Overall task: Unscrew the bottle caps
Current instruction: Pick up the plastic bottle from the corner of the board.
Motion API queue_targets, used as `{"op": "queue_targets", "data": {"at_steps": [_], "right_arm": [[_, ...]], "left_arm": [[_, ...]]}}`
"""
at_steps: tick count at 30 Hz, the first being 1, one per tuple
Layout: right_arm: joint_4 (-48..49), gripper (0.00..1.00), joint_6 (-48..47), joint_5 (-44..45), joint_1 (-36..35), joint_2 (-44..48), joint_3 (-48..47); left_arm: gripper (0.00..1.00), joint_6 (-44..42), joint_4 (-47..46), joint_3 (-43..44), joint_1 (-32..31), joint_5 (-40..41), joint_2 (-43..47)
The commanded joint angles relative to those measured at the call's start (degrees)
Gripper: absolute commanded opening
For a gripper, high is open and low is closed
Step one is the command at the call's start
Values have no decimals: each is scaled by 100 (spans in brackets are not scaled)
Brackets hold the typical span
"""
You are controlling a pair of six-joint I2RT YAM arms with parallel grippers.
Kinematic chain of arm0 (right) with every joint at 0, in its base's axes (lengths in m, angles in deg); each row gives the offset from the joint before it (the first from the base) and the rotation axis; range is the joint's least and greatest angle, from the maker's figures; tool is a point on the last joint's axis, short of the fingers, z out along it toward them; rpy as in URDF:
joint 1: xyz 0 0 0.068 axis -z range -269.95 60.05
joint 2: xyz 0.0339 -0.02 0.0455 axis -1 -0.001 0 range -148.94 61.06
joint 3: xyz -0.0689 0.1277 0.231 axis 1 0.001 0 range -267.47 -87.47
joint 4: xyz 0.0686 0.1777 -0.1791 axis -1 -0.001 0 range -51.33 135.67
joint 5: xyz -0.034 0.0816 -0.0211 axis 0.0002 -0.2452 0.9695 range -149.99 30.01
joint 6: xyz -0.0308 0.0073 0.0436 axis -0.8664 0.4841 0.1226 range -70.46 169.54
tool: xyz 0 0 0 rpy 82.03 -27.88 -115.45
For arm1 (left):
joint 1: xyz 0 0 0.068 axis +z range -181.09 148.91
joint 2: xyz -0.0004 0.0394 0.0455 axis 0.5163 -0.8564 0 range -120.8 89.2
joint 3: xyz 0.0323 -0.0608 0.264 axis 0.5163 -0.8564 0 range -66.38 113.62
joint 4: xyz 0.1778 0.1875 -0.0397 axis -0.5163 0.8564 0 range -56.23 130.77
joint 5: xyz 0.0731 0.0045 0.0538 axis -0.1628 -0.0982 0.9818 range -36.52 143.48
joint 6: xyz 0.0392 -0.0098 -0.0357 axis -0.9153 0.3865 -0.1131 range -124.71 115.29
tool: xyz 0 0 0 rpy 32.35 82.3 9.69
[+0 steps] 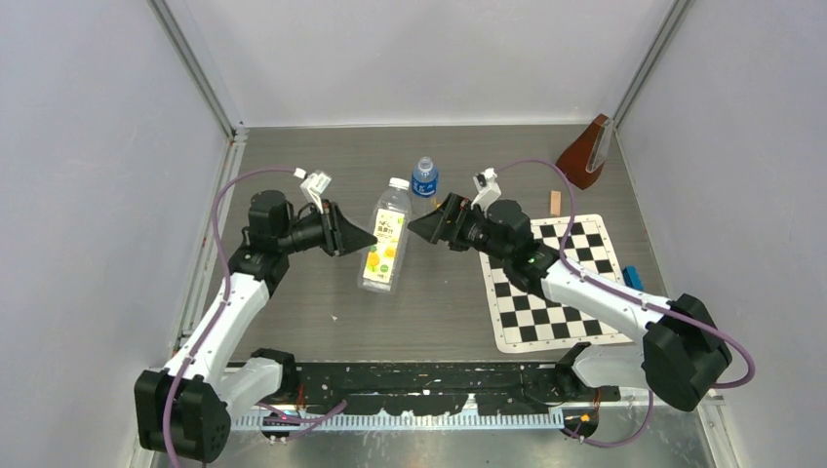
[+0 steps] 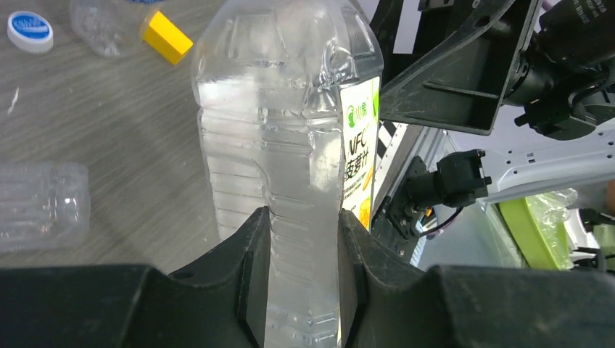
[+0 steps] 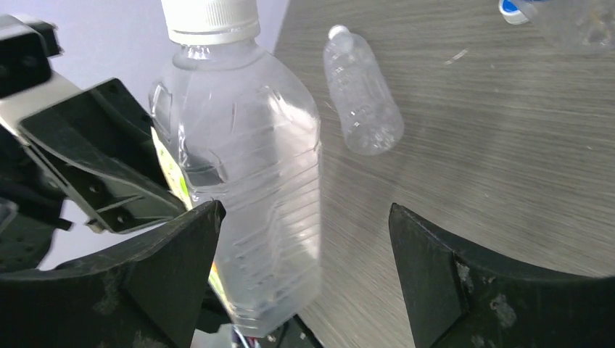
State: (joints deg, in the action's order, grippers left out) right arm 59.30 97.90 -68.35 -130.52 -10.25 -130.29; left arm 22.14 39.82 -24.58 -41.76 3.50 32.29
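The wide bottle with the white-yellow-orange label carries a white cap. My left gripper is shut on its clear body, with both fingers pressed into the plastic. From the other side, my right gripper stands open; its left finger is beside the bottle's lower part and nothing is clamped. The small blue-labelled bottle stands just behind. A slim unlabelled bottle lies on the table. A loose blue-white cap lies on the wood.
A checkered mat lies under my right arm, with a blue block at its right edge. A brown wedge-shaped object and a small wooden block sit at the far right. A yellow block lies near a clear bottle.
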Motion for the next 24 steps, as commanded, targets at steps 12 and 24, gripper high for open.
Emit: {"op": "queue_targets", "data": {"at_steps": [12,24], "right_arm": [[2314,91,645,-335,200,368,624],[1689,92,-52,-420,492,927,654]], "left_arm": [[0,516,-1737,-84,-321,-1210,-180],[0,454,-1711,-39,-382,-1434,-308]]}}
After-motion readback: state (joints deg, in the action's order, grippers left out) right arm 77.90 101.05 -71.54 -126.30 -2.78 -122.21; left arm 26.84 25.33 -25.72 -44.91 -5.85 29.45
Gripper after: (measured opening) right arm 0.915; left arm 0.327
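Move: The left gripper already holds the large labelled bottle. The open right gripper waits some 12 cm to its right, 5 cm ahead, about level. The bottle's white cap lies 8 cm ahead of the left hand, 5 right, 6 up; from the right hand it is 3 cm ahead, 7 left, 6 up. The standing blue-label bottle is 12 cm ahead of the right hand, 1 left, 9 lower; the yellow block 10 ahead, 3 right, 19 below. Raise the empty right gripper about 6 cm towards the height of the white cap, easing it a little right late on; roll its left side up and tip its fingers upward, keeping them wide open. Bring the left gripper, still pinching the large bottle, some 4 cm right, up and slightly back, turning it about 10 degrees clockwise. ##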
